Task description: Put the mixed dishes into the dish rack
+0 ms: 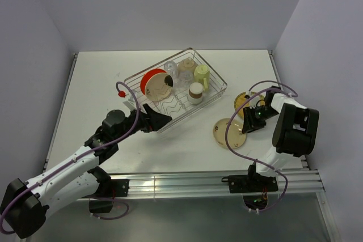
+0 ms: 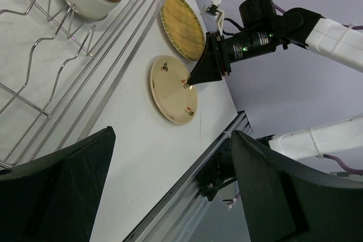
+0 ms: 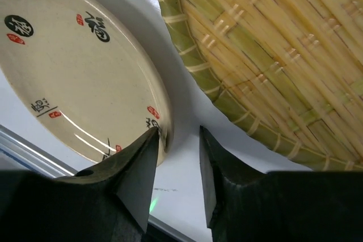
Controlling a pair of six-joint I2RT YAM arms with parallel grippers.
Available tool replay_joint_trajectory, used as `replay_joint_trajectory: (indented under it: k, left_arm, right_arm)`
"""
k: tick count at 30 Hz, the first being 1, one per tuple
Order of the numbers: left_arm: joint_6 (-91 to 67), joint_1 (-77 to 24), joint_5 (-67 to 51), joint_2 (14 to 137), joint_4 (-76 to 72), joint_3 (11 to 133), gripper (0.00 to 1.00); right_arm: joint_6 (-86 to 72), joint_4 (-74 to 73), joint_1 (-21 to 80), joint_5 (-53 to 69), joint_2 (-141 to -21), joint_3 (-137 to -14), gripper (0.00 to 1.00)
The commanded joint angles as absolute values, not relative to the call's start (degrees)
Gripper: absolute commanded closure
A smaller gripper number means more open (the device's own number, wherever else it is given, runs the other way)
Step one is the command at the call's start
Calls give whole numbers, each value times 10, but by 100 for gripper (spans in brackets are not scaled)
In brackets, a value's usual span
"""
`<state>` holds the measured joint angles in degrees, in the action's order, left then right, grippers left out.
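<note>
The dish rack (image 1: 216,92) holds an orange plate (image 1: 152,77), a cream plate (image 1: 163,87), clear glasses (image 1: 172,68), a pale-green mug (image 1: 201,73) and a brown-and-white cup (image 1: 195,92). On the table to its right lie a yellow woven plate (image 3: 272,55) and a cream plate with printed characters (image 3: 74,77). My right gripper (image 3: 178,131) is open and straddles the cream plate's rim. Its left finger is over the plate, its right finger on the table between the two plates. My left gripper (image 1: 161,118) is open and empty at the rack's near corner.
The table's near edge with its aluminium rail (image 1: 198,182) runs just in front of the cream plate (image 1: 224,132). The woven plate (image 1: 243,101) lies close behind my right gripper (image 1: 245,126). The rack's wire wall (image 2: 122,55) is beside my left gripper (image 2: 173,134).
</note>
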<state>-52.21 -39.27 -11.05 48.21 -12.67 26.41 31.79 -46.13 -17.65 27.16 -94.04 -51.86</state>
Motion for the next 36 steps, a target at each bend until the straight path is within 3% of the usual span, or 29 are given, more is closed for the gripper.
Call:
replay_joint_trajectory:
  k: [1,12,27,36]
  left_arm:
    - [-519,-396,-106,489,-155,298,10]
    - [-516,-397,-121,515,-174,304,10]
    - [-509,-421,-182,621,-226,340,7]
    - [-490,-457,-176,735,-231,410,7]
  right_arm:
    - [318,-455,-177,294,-966,-533,58]
    - [402,-506,-178,366,-1013,-547,99]
    - [567,-714,-212,547,-937,-640,100]
    - [565,-810,-212,633,-912,-714,100]
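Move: The cream plate's middle lies about 7 cm to the right gripper's left, level with it and 1 cm lower; the open fingers already straddle its right rim. The woven tray is centred some 13 cm ahead and 3 cm right of that gripper, flat on the table. The dish rack's middle is roughly 20 cm ahead and 33 cm left. From the left gripper, the plate is about 31 cm right, 3 cm ahead and 20 cm below. Shut the right fingers on the plate's right rim while easing the hand some 3 cm left, then lift about 11 cm, drifting a little forward and left. Keep rolling the wrist throughout, around 30 degrees in all, left side rising, and hold the pinch. Meanwhile bring the open left gripper rightward towards the plate, slowly at first, turning slightly clockwise. ##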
